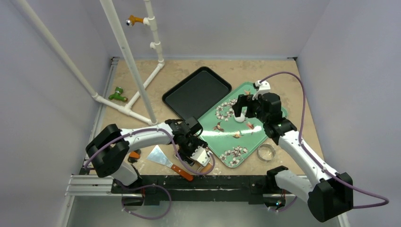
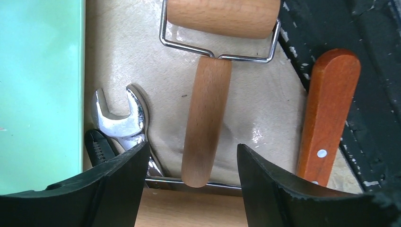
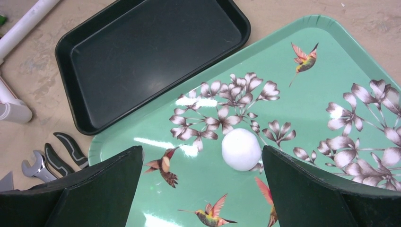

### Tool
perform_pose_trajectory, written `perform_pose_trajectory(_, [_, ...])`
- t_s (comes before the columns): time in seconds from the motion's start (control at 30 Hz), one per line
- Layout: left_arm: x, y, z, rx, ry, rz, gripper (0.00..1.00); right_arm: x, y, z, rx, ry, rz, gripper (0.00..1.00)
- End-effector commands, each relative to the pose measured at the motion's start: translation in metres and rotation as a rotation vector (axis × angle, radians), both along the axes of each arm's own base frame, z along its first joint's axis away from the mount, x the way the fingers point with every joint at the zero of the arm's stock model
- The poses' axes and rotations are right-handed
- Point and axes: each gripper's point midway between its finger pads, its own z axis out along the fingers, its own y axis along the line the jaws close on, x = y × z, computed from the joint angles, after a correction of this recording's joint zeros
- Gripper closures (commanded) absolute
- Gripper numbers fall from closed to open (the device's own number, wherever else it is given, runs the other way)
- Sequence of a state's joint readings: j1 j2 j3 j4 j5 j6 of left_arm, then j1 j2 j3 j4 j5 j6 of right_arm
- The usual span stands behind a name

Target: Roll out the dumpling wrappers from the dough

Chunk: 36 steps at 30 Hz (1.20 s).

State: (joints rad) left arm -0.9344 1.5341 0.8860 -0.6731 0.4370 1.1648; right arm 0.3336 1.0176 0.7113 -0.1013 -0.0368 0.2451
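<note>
The dough is a round white ball (image 3: 241, 149) lying on the green bird-print tray (image 3: 302, 101). My right gripper (image 3: 201, 158) hovers over it, open, with the ball just inside its right finger; from above, the ball (image 1: 240, 118) shows under that gripper (image 1: 241, 112). The dumpling wrappers are out of view. A wooden rolling pin (image 2: 205, 120) lies on the table by the tray's near corner, its roller (image 2: 222, 16) pointing toward the table's near edge. My left gripper (image 2: 193, 165) is open astride the handle's end, with a gap on each side.
A wrench (image 2: 120, 120) and black-handled pliers (image 2: 99, 146) lie on the pin's tray side, a scraper's brown handle (image 2: 328, 116) on its other side. A second wooden roller (image 2: 189, 208) sits under my left fingers. A black tray (image 1: 197, 92) and a metal ring (image 1: 266, 152) flank the green tray (image 1: 250, 139).
</note>
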Motion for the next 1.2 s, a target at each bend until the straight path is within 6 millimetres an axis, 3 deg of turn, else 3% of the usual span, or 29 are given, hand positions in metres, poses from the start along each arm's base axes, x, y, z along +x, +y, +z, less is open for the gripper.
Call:
perform_pose_trajectory(0.0, [0.009,-0.006,-0.004,-0.001,-0.040,-0.027,0.35,-0.002,-0.006,0.003,-0.003,-0.014,-0.030,0.01])
perform_pose_trajectory(0.23, [0.000,0.008,-0.017,0.102,-0.071,-0.089,0.41,-0.001,-0.006,0.005,-0.011,-0.018,-0.028,0.01])
perform_pose_trajectory(0.5, [0.020,0.015,-0.037,0.214,-0.156,-0.044,0.80,-0.002,-0.006,0.007,-0.015,-0.026,-0.025,0.01])
perform_pose_trajectory(0.67, [0.013,0.000,-0.008,0.106,-0.120,0.013,1.00,-0.002,-0.007,0.010,-0.017,-0.021,-0.025,0.01])
perform_pose_trajectory(0.83, [0.010,-0.022,0.035,-0.078,-0.073,0.083,1.00,-0.003,-0.004,0.021,0.013,-0.026,-0.024,0.01])
perform_pose_trajectory(1.0, [0.027,-0.033,0.065,-0.200,0.007,0.214,1.00,-0.009,0.001,0.029,0.046,-0.038,-0.001,0.01])
perform_pose_trajectory(1.17, [0.058,-0.042,0.101,-0.339,0.070,0.389,1.00,-0.030,0.040,0.053,0.182,-0.075,0.225,0.01])
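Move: The roller's handle lies between and under your open left fingers, about 2 cm below and 1 cm back, neither left nor right. From that hand the wrench jaws are about 3 cm ahead, 4 to the right; the scraper handle is roughly 7 cm back, 5 left; both are 3 cm below. For the idle right hand, the roller's handle is some 21 cm back, 21 left and 17 below. Sink the left gripper about 2 cm, easing slightly left, so the fingers straddle the roller's handle near its big-roller end, and close them to pinch it. Then, keeping that hold, lift it some 7 cm, speeding up, while carrying it forward and to the right towards the green tray and turning the hand about 20 degrees counter-clockwise. ##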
